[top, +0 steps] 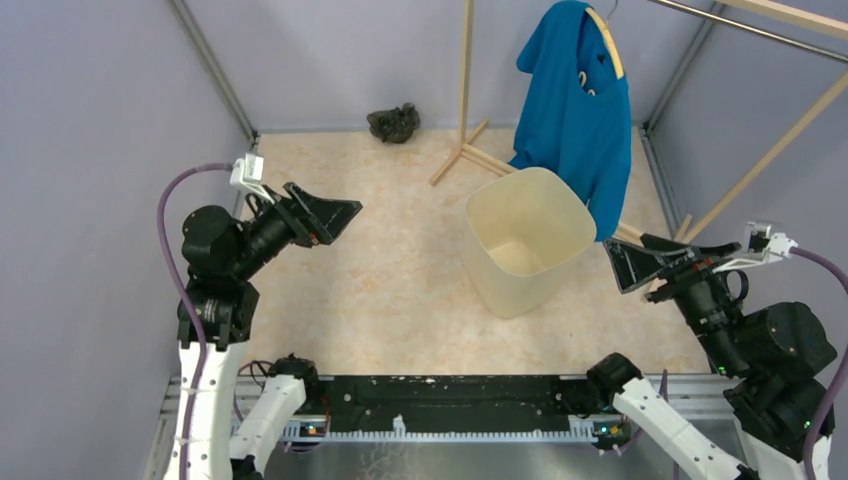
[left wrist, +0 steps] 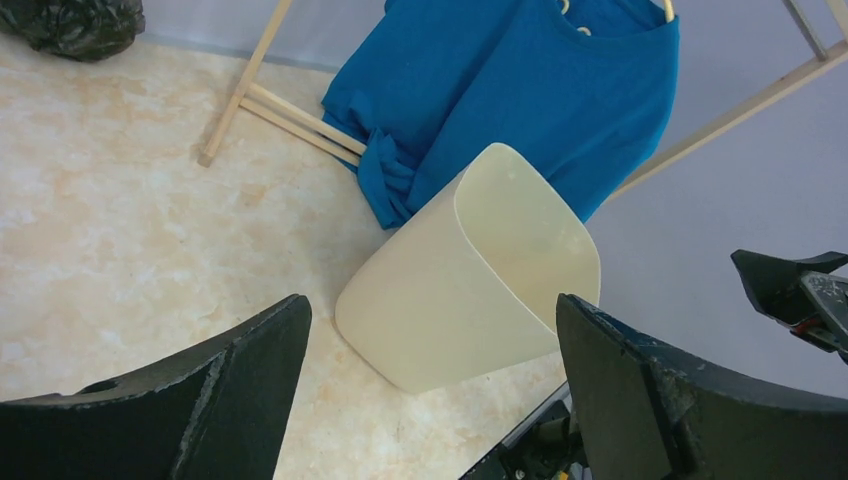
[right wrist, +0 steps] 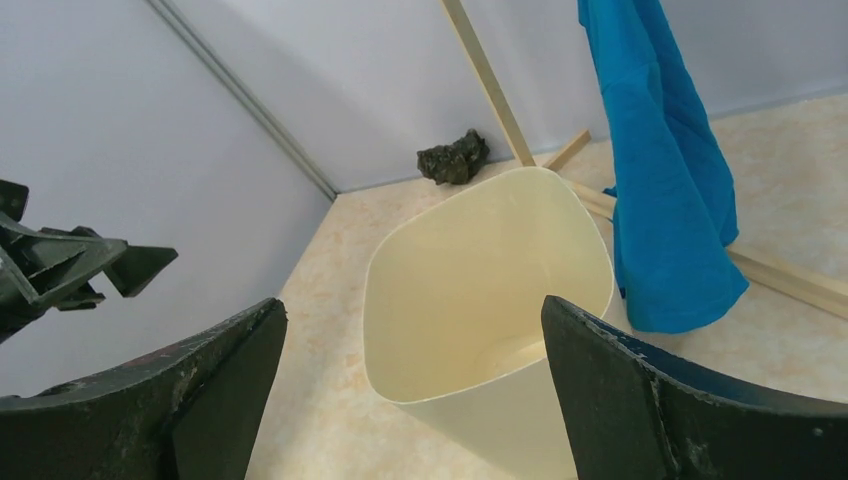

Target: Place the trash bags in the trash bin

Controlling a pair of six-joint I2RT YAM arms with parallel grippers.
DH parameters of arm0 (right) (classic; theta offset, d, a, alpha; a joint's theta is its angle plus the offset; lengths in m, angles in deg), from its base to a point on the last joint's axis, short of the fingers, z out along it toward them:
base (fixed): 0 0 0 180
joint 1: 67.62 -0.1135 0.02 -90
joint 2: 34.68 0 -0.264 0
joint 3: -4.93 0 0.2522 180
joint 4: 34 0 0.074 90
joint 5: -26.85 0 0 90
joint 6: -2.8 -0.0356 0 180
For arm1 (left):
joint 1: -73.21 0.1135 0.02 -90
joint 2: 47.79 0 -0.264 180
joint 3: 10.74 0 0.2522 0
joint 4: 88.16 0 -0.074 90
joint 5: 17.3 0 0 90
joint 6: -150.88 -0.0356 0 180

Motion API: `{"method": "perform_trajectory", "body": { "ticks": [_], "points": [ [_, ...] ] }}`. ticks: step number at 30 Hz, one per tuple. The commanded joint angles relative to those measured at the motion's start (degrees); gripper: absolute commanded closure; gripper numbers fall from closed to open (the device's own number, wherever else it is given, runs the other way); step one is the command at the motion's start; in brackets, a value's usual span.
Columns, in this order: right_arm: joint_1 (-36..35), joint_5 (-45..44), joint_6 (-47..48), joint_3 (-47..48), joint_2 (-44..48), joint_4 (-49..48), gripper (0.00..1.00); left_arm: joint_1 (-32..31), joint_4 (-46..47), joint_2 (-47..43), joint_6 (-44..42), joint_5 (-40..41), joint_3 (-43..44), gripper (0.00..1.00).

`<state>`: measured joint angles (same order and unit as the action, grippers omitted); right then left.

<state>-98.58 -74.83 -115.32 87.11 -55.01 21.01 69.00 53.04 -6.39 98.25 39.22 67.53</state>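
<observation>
The trash bag (top: 394, 122) lies crumpled in a dark glossy wad on the floor at the back wall; it also shows in the left wrist view (left wrist: 72, 24) and the right wrist view (right wrist: 454, 158). The cream trash bin (top: 524, 238) stands upright in the middle right, and nothing shows inside it; it shows in the left wrist view (left wrist: 450, 290) and the right wrist view (right wrist: 480, 290). My left gripper (top: 335, 215) is open and empty, held above the floor left of the bin. My right gripper (top: 625, 262) is open and empty, just right of the bin.
A blue T-shirt (top: 580, 110) hangs on a wooden rack (top: 466, 80) behind the bin, its hem just clear of the bin's rim. Grey-lilac walls close the floor on three sides. The arm bases' black rail (top: 450, 400) runs along the near edge.
</observation>
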Motion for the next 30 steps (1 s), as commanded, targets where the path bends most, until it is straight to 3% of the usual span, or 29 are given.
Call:
{"method": "perform_trajectory", "body": {
  "ticks": [1, 6, 13, 20, 25, 30],
  "points": [
    [0.42, 0.58, 0.44, -1.75, -0.2, 1.42, 0.01, 0.16, 5.4, 2.69, -0.21, -1.24, -4.23, 0.02],
    [0.42, 8.06, 3.73, -9.88, 6.02, -8.23, 0.01, 0.16, 18.08, 11.59, 1.63, -1.65, -10.53, 0.02],
    [0.37, 6.87, 7.16, -16.37, 10.72, -14.62, 0.01, 0.16, 35.58, 39.24, 5.34, 2.6, -7.42, 0.02],
    [0.44, 2.57, 8.86, -17.35, 10.14, -15.42, 0.01, 0.25, 56.0, 71.13, 15.45, 4.64, 8.59, 0.02],
    [0.42, 1.03, 8.41, -20.02, 9.97, -17.24, 0.01, -0.45, 69.89, 85.3, 21.32, 10.86, 18.36, 0.02],
    [0.4, 2.07, 6.68, -23.47, 11.93, -18.87, 0.01, -2.18, 62.07, 92.71, 13.76, 25.21, 29.56, 0.02]
  ]
}}
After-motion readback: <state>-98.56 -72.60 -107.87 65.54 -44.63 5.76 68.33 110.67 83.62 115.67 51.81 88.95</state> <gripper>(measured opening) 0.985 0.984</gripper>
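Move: The trash bag lies against the back wall, some 48 cm ahead of the open left gripper, about 4 cm to its right and roughly 36 cm below. The rack foot stands about 18 cm to the right of the bag and 5 cm nearer. The trash bin is about 5 cm ahead and 33 cm to the right of the left gripper. From the right gripper, the bag is around 57 cm ahead, 37 cm left and 38 cm down. Swoop the left gripper about 40 cm forward and nearly 30 cm down towards the trash bag, steeply at first and then flatter, fingers kept wide open, tipping them down some 20 degrees and swinging them slightly counter-clockwise; end just short of the bag. Meanwhile let the open right gripper sink roughly 6 cm in two dips, nearer the bin. ##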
